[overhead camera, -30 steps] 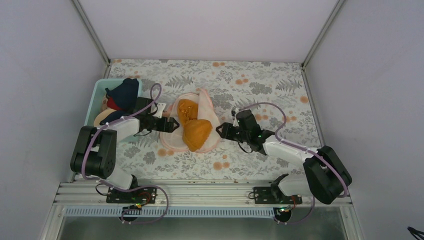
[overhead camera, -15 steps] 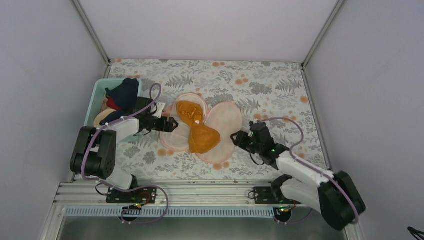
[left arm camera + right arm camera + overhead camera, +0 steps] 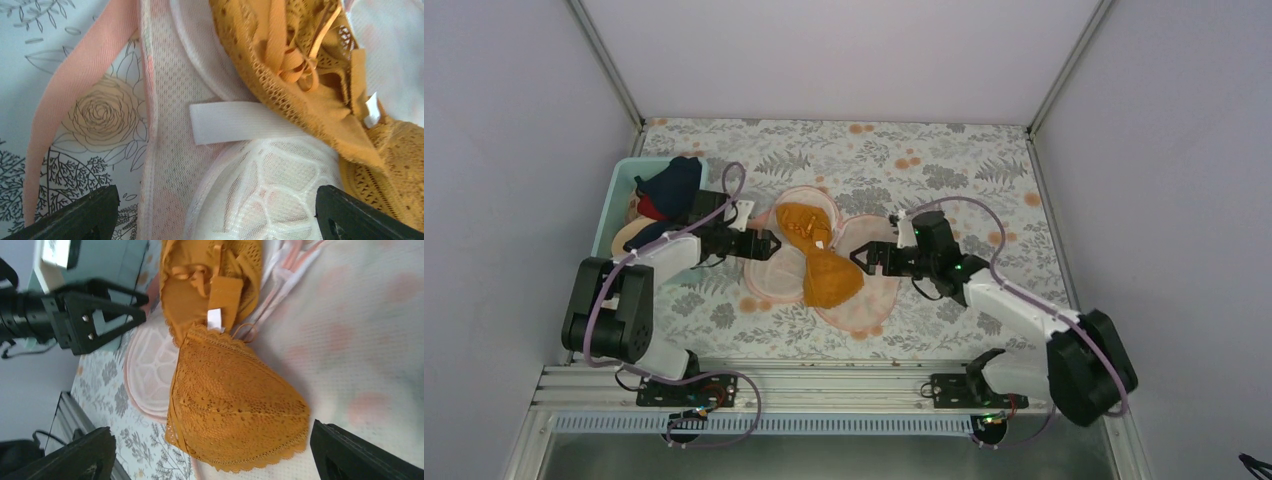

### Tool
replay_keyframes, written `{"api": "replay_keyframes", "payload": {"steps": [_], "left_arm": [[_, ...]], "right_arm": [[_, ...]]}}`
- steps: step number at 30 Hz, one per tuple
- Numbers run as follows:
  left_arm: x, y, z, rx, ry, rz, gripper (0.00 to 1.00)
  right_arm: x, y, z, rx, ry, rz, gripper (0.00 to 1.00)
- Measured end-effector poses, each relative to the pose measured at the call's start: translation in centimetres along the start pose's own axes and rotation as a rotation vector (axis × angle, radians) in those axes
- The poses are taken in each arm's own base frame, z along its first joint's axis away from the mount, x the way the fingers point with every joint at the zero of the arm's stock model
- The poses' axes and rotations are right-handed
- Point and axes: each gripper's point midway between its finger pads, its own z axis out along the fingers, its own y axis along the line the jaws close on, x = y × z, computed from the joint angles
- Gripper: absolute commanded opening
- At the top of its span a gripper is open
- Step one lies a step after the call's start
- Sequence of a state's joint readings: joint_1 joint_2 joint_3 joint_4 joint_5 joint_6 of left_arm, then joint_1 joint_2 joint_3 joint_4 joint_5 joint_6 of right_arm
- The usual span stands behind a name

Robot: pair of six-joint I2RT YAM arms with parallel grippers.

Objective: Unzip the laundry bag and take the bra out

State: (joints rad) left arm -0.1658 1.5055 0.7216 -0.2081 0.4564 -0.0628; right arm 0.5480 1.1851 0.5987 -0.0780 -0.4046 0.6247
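The laundry bag [image 3: 854, 310] lies unzipped and spread flat in the middle of the table, its pale lining up. The mustard bra [image 3: 819, 262] lies on the lining across the middle of the bag. My left gripper [image 3: 761, 243] is open at the bag's left edge. In its wrist view its jaws [image 3: 215, 197] stand wide over the lining [image 3: 270, 185], the bra [image 3: 300, 80] just ahead. My right gripper [image 3: 867, 258] is open over the bag's right flap, just right of the bra. Its wrist view [image 3: 212, 432] shows the bra's lace cup [image 3: 235, 410] between wide jaws, not gripped.
A teal bin [image 3: 622, 185] stands at the left edge of the table, behind my left arm, holding navy-and-red bras [image 3: 669, 185] and a beige one [image 3: 629, 237]. The table has a floral cover [image 3: 944, 160]. Walls close in both sides and the back.
The bag's top flap has swung open to the right, baring the whole bra. My right gripper drew back right with the flap, then came back left over it. The left gripper barely moved.
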Motion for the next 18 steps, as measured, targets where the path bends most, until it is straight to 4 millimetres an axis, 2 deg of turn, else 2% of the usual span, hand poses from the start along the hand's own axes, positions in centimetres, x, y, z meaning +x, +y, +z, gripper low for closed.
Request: {"api": "replay_keyframes", "payload": {"steps": [4,9,14,18], "left_arm": [[-1.6,-0.9,-1.2,0.012,-0.049,0.029,0.97],[-2.8,-2.7,-2.5,0.046,-0.107,0.085,0.97],[-1.7,-3.5,-2.1,0.079,-0.087,0.091,0.97],[-0.9,-3.3,-1.3,0.091,-0.052,0.072,0.97]], "right_arm": [[0.2,0.4,1.8,-0.043,0.086,-0.069,1.0],[-0.4,-0.8,4.4,-0.071,0.161,-0.085,1.0],[0.9,-3.5,6.0,-0.072,0.239,-0.049,1.0],[2.6,-4.4,7.1,-0.112,0.305,-0.033,0.98]]}}
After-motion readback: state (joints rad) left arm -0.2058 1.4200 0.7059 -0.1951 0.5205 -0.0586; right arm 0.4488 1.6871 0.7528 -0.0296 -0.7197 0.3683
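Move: The bra's near cup lies under and beside the right hand, about 5 cm to its left, 2 cm back and some 10 cm down; the far cup is about 9 cm ahead and 11 cm left. The opened bag lid spreads below, centred roughly 2 cm right and 1 cm back. From the left hand the near cup is some 12 cm right, 6 cm back and 3 cm lower, the far cup about 6 cm ahead and 6 cm right. Down goes the right hand, about 8 cm towards the bra's near cup, drifting roughly 2 cm left and 2 cm forward while it turns some 15 degrees counter-clockwise and its wide-open fingers tip more steeply. The left hand, also open, rises over 4 cm off the mesh side and sinks back a little, easing 2 cm to the right. ##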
